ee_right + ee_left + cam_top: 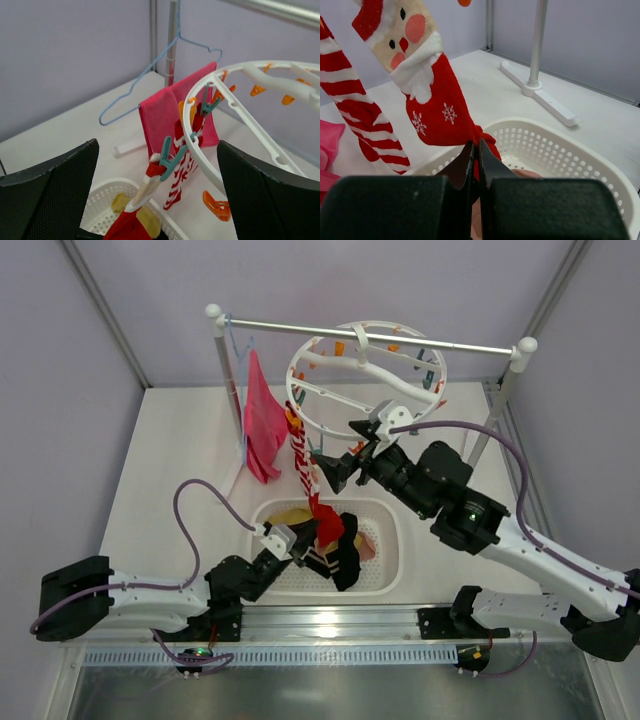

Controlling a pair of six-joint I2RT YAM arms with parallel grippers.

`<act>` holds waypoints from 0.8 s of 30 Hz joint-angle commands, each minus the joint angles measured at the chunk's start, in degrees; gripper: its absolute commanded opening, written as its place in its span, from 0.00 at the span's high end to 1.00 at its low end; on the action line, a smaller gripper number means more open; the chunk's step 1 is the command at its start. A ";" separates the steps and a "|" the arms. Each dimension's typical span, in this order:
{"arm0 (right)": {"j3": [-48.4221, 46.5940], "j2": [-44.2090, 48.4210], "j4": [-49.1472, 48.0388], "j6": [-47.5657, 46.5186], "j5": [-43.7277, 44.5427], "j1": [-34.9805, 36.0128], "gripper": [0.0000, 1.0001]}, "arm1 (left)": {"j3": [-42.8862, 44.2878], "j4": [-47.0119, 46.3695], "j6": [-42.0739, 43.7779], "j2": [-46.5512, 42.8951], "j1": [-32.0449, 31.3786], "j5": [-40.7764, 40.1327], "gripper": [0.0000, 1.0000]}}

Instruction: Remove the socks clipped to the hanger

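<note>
The white ring hanger (366,376) hangs from the rack rail with orange and teal clips. A red Santa sock (432,107) hangs from a teal clip (173,155) on the ring. A red-and-white striped sock (298,455) is clipped beside it. My left gripper (476,150) is shut on the Santa sock's toe, just above the basket. My right gripper (156,150) is open, its fingers still short of that teal clip. Black (346,552), mustard (146,221) and pale pink (369,545) socks lie in the basket.
The white perforated basket (392,558) sits below the ring, near the table's front. A magenta-pink cloth (262,422) on a blue wire hanger (145,80) hangs at the rail's left end. The white rack post (538,45) and its foot stand behind the basket.
</note>
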State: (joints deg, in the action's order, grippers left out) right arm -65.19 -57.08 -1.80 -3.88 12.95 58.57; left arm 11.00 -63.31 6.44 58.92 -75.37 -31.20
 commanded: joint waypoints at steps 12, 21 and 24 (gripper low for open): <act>-8.90 -12.62 11.91 3.08 -11.02 -6.18 0.00 | 6.75 6.01 -3.10 4.54 -0.30 -5.36 1.00; -3.37 -9.45 9.01 6.51 -14.10 -6.18 0.00 | 6.92 5.56 -4.24 4.89 -0.30 -4.13 1.00; -1.70 -10.42 7.78 7.39 -9.12 -6.18 0.00 | 6.92 5.74 -5.12 4.63 -0.30 -2.29 1.00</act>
State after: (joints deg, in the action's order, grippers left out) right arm -67.88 -67.44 8.64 1.61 0.08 52.53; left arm 16.05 -56.23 2.96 64.01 -75.37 -34.72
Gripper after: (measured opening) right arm 0.996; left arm 0.005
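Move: The teal peg on the Santa sock at the ring's rim lies about 6 cm forward, 4 left and 8 below the open right hand. From that hand an orange peg sits roughly 5 forward, 4 right and 10 down, and the striped sock 11 forward, 9 left and 13 down. From the left hand, holding the red toe, the teal peg is some 6 forward, 1 left and 13 up; the basket's middle is 4 forward, 2 right and 14 down. Down and to the left goes the right hand, quickly at first, sinking about 9 cm and nosing slightly forward towards the teal peg before easing back a touch; its fingers stay wide open and tip some 15 degrees downward. The left hand keeps the red toe pinched and draws it about 2 cm down, drifting slightly right and forward. ##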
